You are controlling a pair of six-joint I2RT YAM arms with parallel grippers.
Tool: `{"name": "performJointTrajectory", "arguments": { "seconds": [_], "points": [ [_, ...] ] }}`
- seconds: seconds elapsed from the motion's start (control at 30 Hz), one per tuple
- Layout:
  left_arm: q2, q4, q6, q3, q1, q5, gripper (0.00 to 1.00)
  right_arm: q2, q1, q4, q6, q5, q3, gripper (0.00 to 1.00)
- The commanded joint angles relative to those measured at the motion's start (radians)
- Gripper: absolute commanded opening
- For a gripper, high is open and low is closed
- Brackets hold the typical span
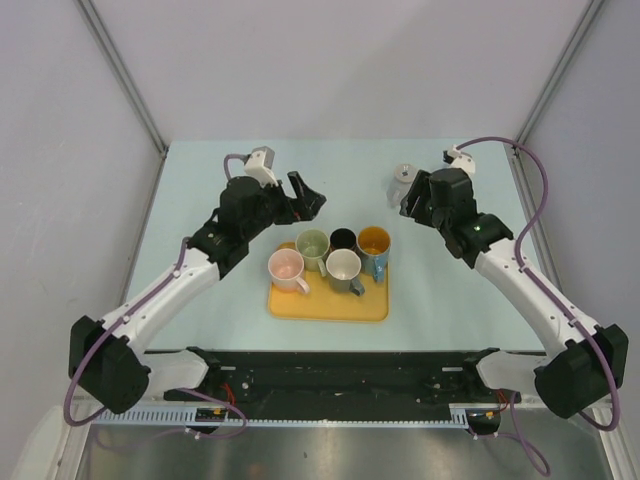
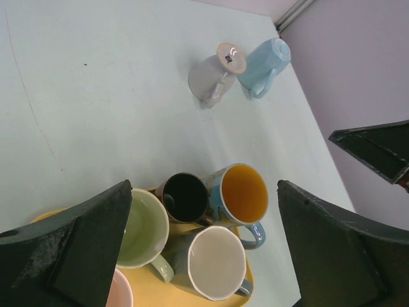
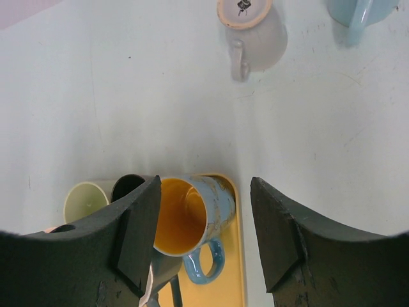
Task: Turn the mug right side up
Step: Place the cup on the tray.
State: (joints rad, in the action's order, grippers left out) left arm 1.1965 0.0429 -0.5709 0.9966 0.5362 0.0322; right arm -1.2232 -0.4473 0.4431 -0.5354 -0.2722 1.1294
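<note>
Two mugs stand upside down on the table at the far right. One is a grey mug (image 2: 211, 80) (image 3: 255, 35) (image 1: 402, 184) with its unglazed base up. Beside it is a light blue mug (image 2: 267, 61) (image 3: 358, 11), which the right arm hides in the top view. My right gripper (image 3: 206, 182) (image 1: 412, 206) hangs open just short of the grey mug, with nothing between its fingers. My left gripper (image 2: 204, 192) (image 1: 310, 196) is wide open and empty above the far edge of the tray.
A yellow tray (image 1: 330, 304) in the middle holds several upright mugs: pink (image 1: 286, 267), pale green (image 1: 312, 244), black (image 1: 343, 239), orange-lined blue (image 1: 373, 242) and white-lined grey (image 1: 343, 267). Walls close in the table on the left, far and right sides.
</note>
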Motion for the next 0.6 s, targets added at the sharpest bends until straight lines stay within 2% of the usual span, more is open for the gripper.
{"name": "performJointTrajectory", "arguments": {
  "seconds": [0.0, 0.33, 0.57],
  "points": [
    [0.054, 0.012, 0.043, 0.091, -0.005, 0.011, 1.0, -0.024, 0.009, -0.083, -0.044, -0.048, 0.001, 0.62],
    [0.216, 0.031, 0.043, 0.235, -0.012, 0.081, 1.0, -0.243, 0.039, -0.293, -0.038, -0.11, 0.007, 0.6],
    [0.178, 0.028, 0.014, 0.143, -0.012, 0.075, 1.0, -0.496, 0.091, -0.245, 0.023, -0.085, 0.171, 0.57]
  ]
}}
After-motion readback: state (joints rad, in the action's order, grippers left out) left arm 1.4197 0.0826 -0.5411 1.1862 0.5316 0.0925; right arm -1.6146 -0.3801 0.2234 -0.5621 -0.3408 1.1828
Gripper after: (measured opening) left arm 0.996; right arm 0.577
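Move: The upturned white mug stands about 17 cm ahead of the right hand, 3 cm to its right and some 18 cm below. The light-blue mug is roughly 12 cm right of it and 2 cm farther out; the orange-lined mug on the tray is some 16 cm nearer and 7 cm to its left. From the left hand, the white mug lies about 16 cm ahead, 21 cm right and 22 cm down. Right hand dives, open, about 9 cm down and forward towards the upturned white mug; left hand eases forward-right. ##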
